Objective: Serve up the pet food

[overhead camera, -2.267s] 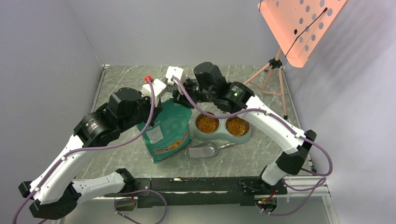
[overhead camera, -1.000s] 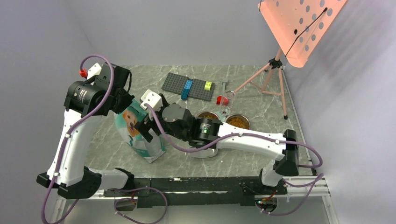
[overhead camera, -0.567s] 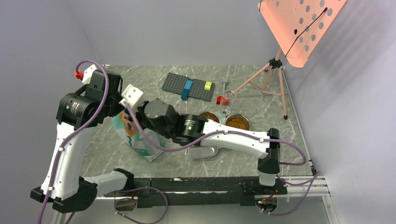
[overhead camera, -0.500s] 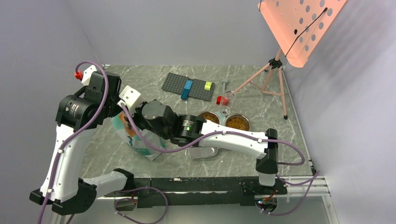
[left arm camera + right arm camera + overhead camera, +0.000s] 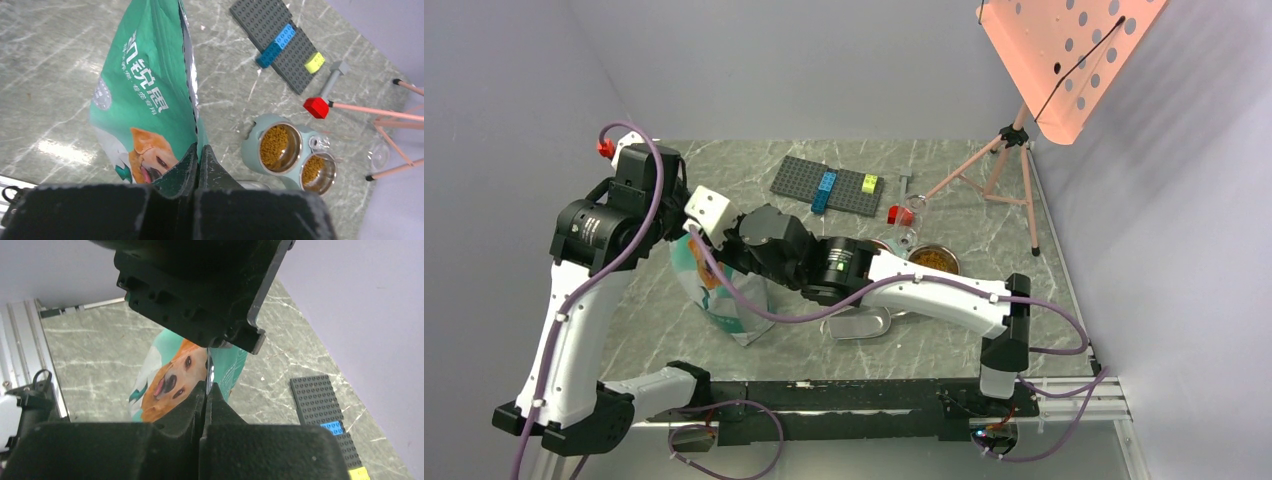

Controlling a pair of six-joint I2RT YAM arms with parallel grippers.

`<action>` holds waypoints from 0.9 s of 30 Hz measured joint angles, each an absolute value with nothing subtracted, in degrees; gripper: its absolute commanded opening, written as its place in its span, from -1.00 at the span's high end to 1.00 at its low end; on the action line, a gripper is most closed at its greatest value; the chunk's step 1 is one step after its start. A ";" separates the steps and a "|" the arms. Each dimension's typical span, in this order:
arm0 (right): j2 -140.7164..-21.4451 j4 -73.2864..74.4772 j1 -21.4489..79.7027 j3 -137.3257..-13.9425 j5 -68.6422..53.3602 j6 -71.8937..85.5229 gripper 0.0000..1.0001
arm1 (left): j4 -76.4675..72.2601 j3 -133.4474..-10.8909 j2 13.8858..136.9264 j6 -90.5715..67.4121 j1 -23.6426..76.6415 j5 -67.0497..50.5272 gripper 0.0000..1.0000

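Observation:
The teal-and-white pouch (image 5: pixel 145 95) with the golden retriever print stands upright at the left of the table. My left gripper (image 5: pixel 199 148) is shut on its top edge. Right beside it my right gripper (image 5: pixel 206 384) is shut on the same edge, after reaching across from the right. Pet food (image 5: pixel 279 146) fills both steel bowls of the grey-green dish (image 5: pixel 252 150). In the top view my right forearm hides part of that dish. The metal scoop (image 5: pixel 860 323) lies empty on the table in front of the dish.
A grey brick baseplate (image 5: pixel 828 187) with blue and yellow bricks lies at the back. A red-headed tool (image 5: pixel 898 213) and a pink tripod (image 5: pixel 1001 160) stand to the right of it. The left gripper's black body (image 5: pixel 200 285) hangs just above my right fingers.
My right gripper swung left to the pouch's top and shut on its edge. The left arm kept its grip and moved left and turned with the pouch.

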State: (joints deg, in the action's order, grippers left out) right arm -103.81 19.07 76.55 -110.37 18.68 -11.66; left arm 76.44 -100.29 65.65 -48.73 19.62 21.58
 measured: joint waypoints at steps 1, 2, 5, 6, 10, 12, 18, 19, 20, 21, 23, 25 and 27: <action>-103.20 19.92 76.31 -110.02 17.98 -12.03 1.00 | 76.18 -100.64 65.98 -48.80 19.55 20.64 1.00; -102.74 20.67 76.03 -109.86 17.39 -12.21 1.00 | 76.07 -100.64 66.11 -48.99 19.55 19.81 1.00; -101.97 22.26 75.64 -109.60 15.99 -12.53 1.00 | 75.55 -100.49 66.08 -49.69 19.51 17.93 1.00; -101.73 22.33 75.59 -109.34 15.86 -12.67 1.00 | 75.18 -100.18 65.93 -50.13 19.42 17.47 1.00; -101.01 22.22 75.07 -108.42 14.44 -12.64 1.00 | 75.24 -100.47 66.17 -50.70 19.35 16.80 0.74; -100.68 22.44 74.70 -108.12 13.82 -12.62 1.00 | 75.40 -101.32 66.98 -50.26 19.18 17.39 0.63; -98.54 28.29 74.56 -107.98 11.18 -12.56 1.00 | 60.95 -101.91 66.54 -47.97 15.49 25.71 1.00; -98.45 28.64 74.56 -107.98 10.87 -12.58 1.00 | 59.53 -101.91 66.37 -47.51 15.42 26.44 1.00; -98.43 28.80 74.56 -108.01 10.66 -12.58 1.00 | 58.50 -101.91 66.19 -47.24 15.38 27.03 1.00; -98.43 28.88 74.54 -108.01 10.46 -12.58 1.00 | 57.52 -101.91 66.08 -47.07 15.33 27.64 1.00; -98.41 29.15 74.50 -108.03 10.28 -12.60 1.00 | 56.21 -101.97 66.02 -46.35 15.33 28.91 0.90; -98.32 29.50 74.37 -108.05 9.89 -12.60 1.00 | 55.68 -102.24 66.04 -45.63 15.33 30.22 0.12; -98.13 29.95 74.00 -108.09 9.32 -12.56 1.00 | 55.22 -102.26 65.69 -44.25 15.33 31.64 -0.24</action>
State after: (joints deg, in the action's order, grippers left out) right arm -98.13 29.95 74.00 -108.09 9.32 -12.56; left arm 55.22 -102.26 65.69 -44.25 15.33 31.64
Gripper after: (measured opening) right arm 0.019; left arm 0.354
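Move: Both hands already pinch the bag's foil edge. The bag's middle lies about 4 cm back, 4 cm right and 18 cm below the left hand, and roughly 1 cm back, 2 cm left and 18 cm below the right hand. From the right hand, the scoop lies some 3 cm back and 24 cm right, the double bowl about 7 cm ahead and 32 cm right, both some 34 cm down. Left hand comes free of the bag, rising about 9 cm and forward, tipping up; right keeps its pinch, easing rightward. ##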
